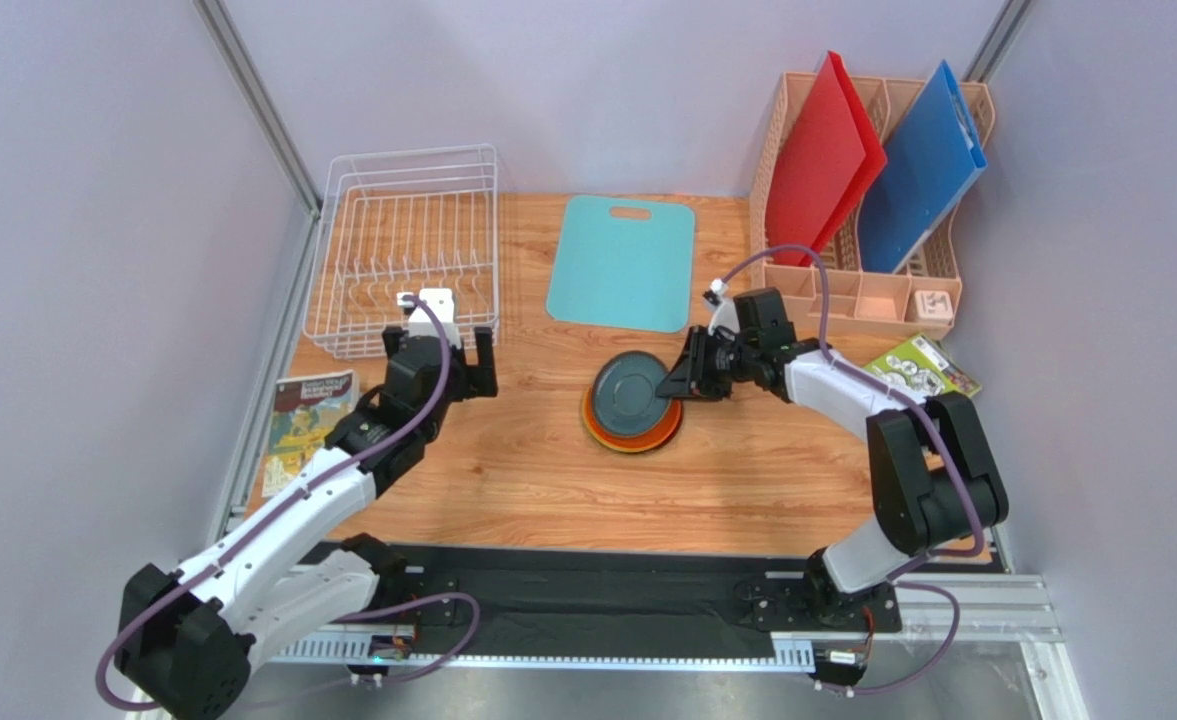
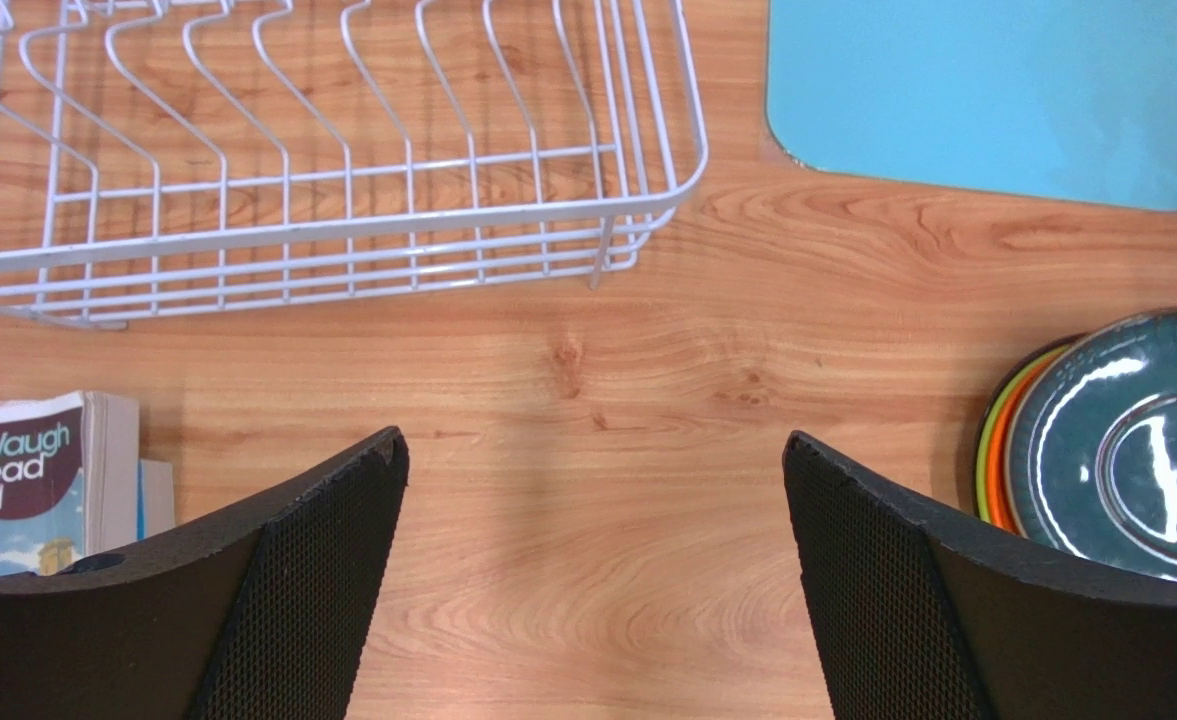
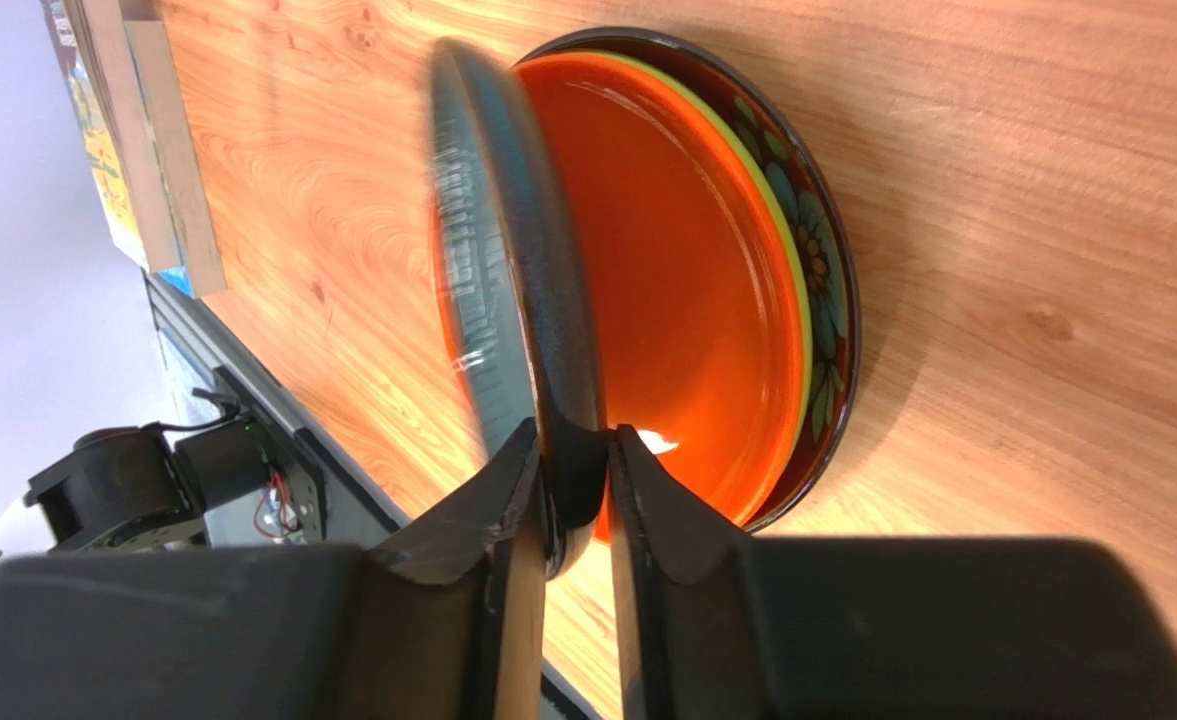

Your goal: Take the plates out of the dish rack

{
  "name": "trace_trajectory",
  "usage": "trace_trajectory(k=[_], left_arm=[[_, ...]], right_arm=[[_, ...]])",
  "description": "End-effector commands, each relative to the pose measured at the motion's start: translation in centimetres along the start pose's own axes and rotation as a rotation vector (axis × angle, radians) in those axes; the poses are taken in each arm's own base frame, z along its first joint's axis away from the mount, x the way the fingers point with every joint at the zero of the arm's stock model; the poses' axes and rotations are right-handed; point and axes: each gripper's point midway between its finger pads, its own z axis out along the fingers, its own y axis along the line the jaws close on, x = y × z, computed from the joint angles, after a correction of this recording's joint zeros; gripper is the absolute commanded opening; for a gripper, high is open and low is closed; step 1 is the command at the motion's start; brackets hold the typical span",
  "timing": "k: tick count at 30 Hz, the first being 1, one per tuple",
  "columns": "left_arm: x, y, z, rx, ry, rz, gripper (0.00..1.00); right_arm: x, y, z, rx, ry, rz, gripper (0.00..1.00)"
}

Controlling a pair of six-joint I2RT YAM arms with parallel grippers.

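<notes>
The white wire dish rack [image 1: 403, 248] stands at the back left with no plates in it; it also shows in the left wrist view [image 2: 324, 143]. My right gripper [image 1: 687, 378] is shut on the rim of the dark teal-grey plate [image 1: 632, 387], holding it tilted just over a stack on the table: the orange plate [image 3: 669, 270], the lime green plate [image 3: 790, 285] and the dark red patterned plate [image 3: 832, 270]. My fingertips [image 3: 527, 465] pinch the teal-grey plate's rim [image 3: 527, 270]. My left gripper [image 1: 441, 357] is open and empty above the table, just in front of the rack [image 2: 594, 480].
A flat teal cutting board [image 1: 623, 260] lies behind the stack. A peach organizer [image 1: 872, 180] with red and blue boards stands at the back right. A book [image 1: 306, 428] lies at the left edge, a leaflet [image 1: 922, 365] at the right.
</notes>
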Motion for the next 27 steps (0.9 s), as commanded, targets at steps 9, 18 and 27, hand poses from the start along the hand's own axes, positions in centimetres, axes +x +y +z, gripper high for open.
trace_trajectory(k=[9,18,27], left_arm=[[-1.4,-0.8,-0.6,0.034,0.02,0.02,0.99],[-1.1,-0.7,-0.4,0.023,0.027,0.015,0.99],[-1.5,0.1,0.2,-0.055,0.054,0.024,1.0]], right_arm=[[-0.6,1.0,-0.7,-0.016,0.013,-0.057,0.41],[0.3,-0.9,-1.3,0.091,0.043,-0.078,0.51],[-3.0,-3.9,-6.6,0.436,-0.221,-0.187,0.56]])
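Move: The right hand has the dark plate's rim at its fingers, the plate's middle about 6 cm to its left, 1 cm back and 2 cm lower. The plate stack it is bound for lies some 6 cm left, 2 cm back and 4 cm below; the turquoise board is about 19 cm ahead and 6 cm left. From the idle left hand the stack is roughly 25 cm right, 4 cm back and 13 cm below. The right fingers open wider off the dark plate, easing down and back, then swinging right about 4 cm. ##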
